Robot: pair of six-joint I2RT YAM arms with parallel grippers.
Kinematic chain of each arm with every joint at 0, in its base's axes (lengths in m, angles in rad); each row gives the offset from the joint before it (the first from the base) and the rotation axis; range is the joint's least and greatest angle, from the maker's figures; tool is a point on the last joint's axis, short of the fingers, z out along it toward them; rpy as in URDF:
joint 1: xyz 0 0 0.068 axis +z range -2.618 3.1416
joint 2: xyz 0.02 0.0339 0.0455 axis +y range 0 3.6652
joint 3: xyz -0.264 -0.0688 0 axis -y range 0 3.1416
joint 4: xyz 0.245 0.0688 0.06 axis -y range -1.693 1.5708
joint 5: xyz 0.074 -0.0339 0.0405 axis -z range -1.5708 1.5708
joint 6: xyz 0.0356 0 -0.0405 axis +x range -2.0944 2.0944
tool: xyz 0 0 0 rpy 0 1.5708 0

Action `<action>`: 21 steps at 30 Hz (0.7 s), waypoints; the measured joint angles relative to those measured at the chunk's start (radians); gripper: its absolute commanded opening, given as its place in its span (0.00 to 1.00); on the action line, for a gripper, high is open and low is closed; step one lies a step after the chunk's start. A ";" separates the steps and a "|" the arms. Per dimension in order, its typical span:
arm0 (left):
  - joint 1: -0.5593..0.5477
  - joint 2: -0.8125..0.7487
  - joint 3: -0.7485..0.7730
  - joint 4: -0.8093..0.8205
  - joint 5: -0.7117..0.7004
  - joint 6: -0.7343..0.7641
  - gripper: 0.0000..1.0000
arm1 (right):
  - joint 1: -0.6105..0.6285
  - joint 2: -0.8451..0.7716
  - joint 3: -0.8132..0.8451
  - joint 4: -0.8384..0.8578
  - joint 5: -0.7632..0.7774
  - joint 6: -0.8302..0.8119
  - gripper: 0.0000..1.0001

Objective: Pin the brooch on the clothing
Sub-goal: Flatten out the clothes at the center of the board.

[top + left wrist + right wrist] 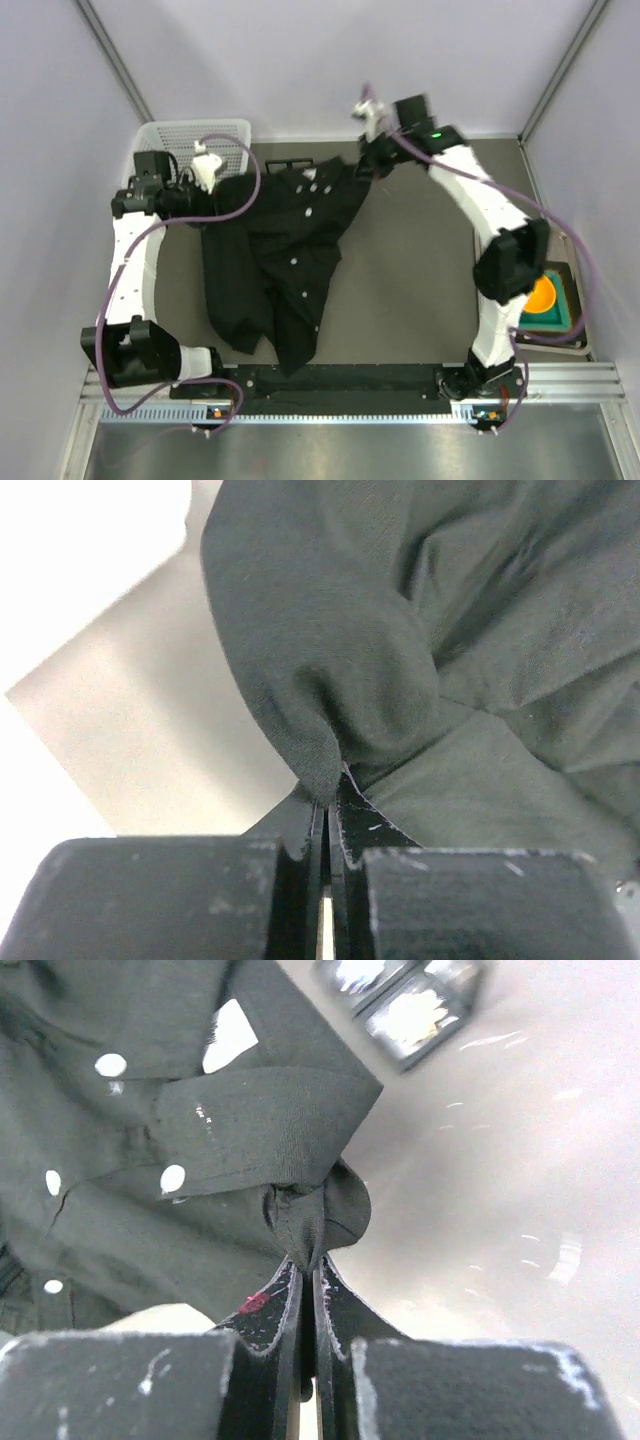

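Observation:
The clothing, a black button-up shirt with small white buttons, hangs bunched over the dark mat, held up at its top by both arms. My left gripper is shut on a fold of the shirt's left upper edge; in the left wrist view the cloth is pinched at the fingertips. My right gripper is shut on a fold beside the collar, and its wrist view shows the fabric squeezed between the tips. An orange round piece lies at the right edge; I cannot tell if it is the brooch.
A white mesh basket stands at the back left, just behind the left gripper. The orange piece rests in a teal tray beside the right arm's elbow. A small black frame lies behind the shirt's collar. Grey walls close in three sides.

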 measured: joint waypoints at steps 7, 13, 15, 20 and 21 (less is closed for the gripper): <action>-0.004 -0.008 0.294 0.024 0.259 -0.023 0.00 | -0.179 -0.369 0.006 -0.067 -0.098 -0.031 0.00; -0.005 -0.391 -0.017 -0.055 0.315 0.243 0.00 | -0.104 -0.803 -0.336 -0.126 -0.117 -0.175 0.00; -0.006 -0.455 -0.146 -0.095 0.304 0.319 0.14 | -0.030 -0.859 -0.425 -0.135 -0.091 -0.213 0.00; -0.001 -0.401 -0.403 -0.127 0.235 0.474 0.61 | 0.199 -0.811 -0.670 -0.103 0.041 -0.251 0.00; 0.000 -0.393 -0.432 -0.146 0.222 0.498 0.83 | 0.230 -0.787 -0.719 -0.104 0.063 -0.255 0.00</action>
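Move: The board's centre, where the clothing is to lie flat, is roughly 29 cm right of the left hand and 2 cm back, 18 cm down. From the right hand, it is about 11 cm back, 13 cm left and 18 cm below, with the brooch case 7 cm ahead, 20 cm left. From the left hand, the white basket is some 20 cm ahead and 6 cm left. Both hands already pinch the clothing. Both hands whip the clothing up some 15 cm, then back and down; only the left opens, releasing it. ##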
